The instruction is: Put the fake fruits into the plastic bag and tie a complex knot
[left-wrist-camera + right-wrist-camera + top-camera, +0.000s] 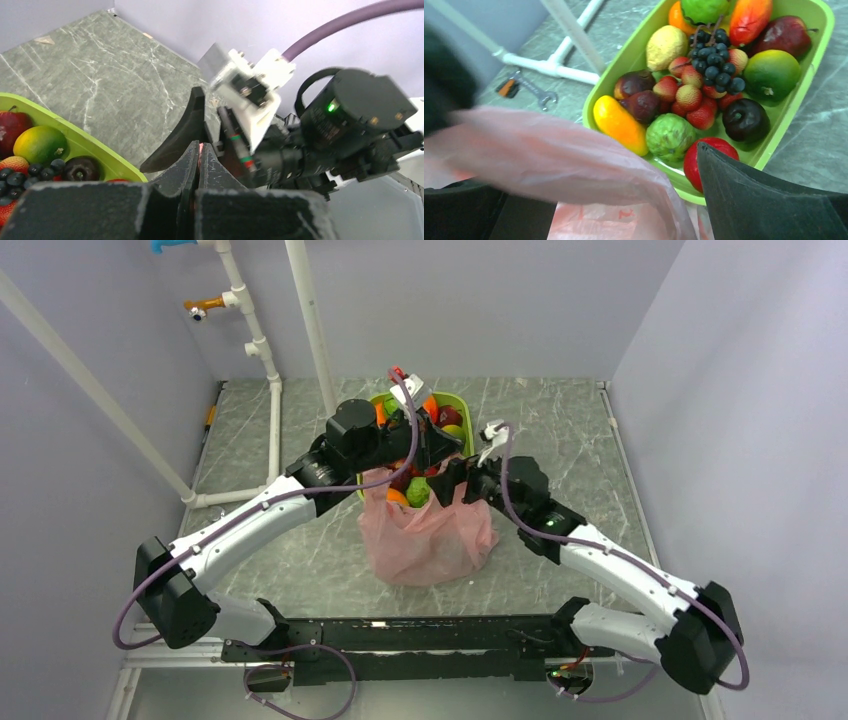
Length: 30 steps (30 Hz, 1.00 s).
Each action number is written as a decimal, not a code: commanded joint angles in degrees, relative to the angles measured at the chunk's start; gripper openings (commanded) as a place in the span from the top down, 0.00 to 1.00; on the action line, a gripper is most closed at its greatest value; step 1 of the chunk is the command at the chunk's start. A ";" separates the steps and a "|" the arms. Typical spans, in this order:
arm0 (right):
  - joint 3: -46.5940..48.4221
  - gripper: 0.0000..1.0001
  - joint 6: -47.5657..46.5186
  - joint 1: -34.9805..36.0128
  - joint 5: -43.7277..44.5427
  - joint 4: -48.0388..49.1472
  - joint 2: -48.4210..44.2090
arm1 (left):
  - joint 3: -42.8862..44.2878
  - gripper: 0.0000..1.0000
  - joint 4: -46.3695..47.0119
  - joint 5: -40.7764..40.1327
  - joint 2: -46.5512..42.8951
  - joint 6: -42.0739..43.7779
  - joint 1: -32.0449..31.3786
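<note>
The pink plastic bag (425, 535) stands at the table's middle with its mouth open, an orange fruit (397, 497) and a green fruit (418, 492) showing in the tray behind it. My left gripper (437, 453) hovers over the mouth, shut (201, 146) on a thin sliver of pink bag plastic. My right gripper (464, 477) is open just beside it; in the right wrist view a stretched band of the bag (574, 155) runs across the gap between its fingers (764, 200). More fake fruits (704, 65) fill the lime-green tray (624, 55). No knot is in view.
The green tray (457, 403) sits right behind the bag, touching it. White pipes (270, 390) run along the back left, and a small wrench (531, 90) lies by them. The two wrists are crowded close together over the bag.
</note>
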 commanded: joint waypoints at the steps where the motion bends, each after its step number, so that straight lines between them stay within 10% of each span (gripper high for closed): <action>1: 1.13 0.00 1.48 3.46 17.09 9.15 4.04 | 1.07 1.00 3.85 0.86 -1.06 -3.08 0.08; 7: -3.65 0.36 0.22 5.37 18.37 10.41 8.10 | 1.51 1.00 4.50 1.03 -1.70 -5.73 1.26; 26: -17.81 1.00 -10.40 7.84 9.77 16.63 11.62 | 9.50 1.00 -2.01 11.17 0.71 4.48 10.69; 28: -16.09 1.00 -9.92 7.80 10.60 15.15 11.11 | 13.84 0.82 -8.78 17.85 0.47 10.25 12.08; 30: -14.63 1.00 -9.04 7.67 11.15 13.38 10.52 | 16.21 0.38 -15.02 22.07 -1.97 15.96 14.46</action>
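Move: The right hand, wide open, has the pink bag's neck almost straight below it, about 10 cm down and 1 cm left. From that hand, the bag's filled body lies some 19 cm below, 5 cm left and 2 cm back, and the green basket's middle is about 25 cm ahead, 7 cm left and 20 cm below. The left hand, holding the bag's gathered top, has the neck about 20 cm beneath, 1 cm right. Right fingers pinch the bag's neck: that hand reaches 2–3 cm forward, then sinks about 10 cm while drawing back some 3 cm, its fingers closing from wide open to shut on the plastic. The left hand keeps the top pinched, easing left, forward and down about 3 cm each, then begins opening and lets go at the end. ##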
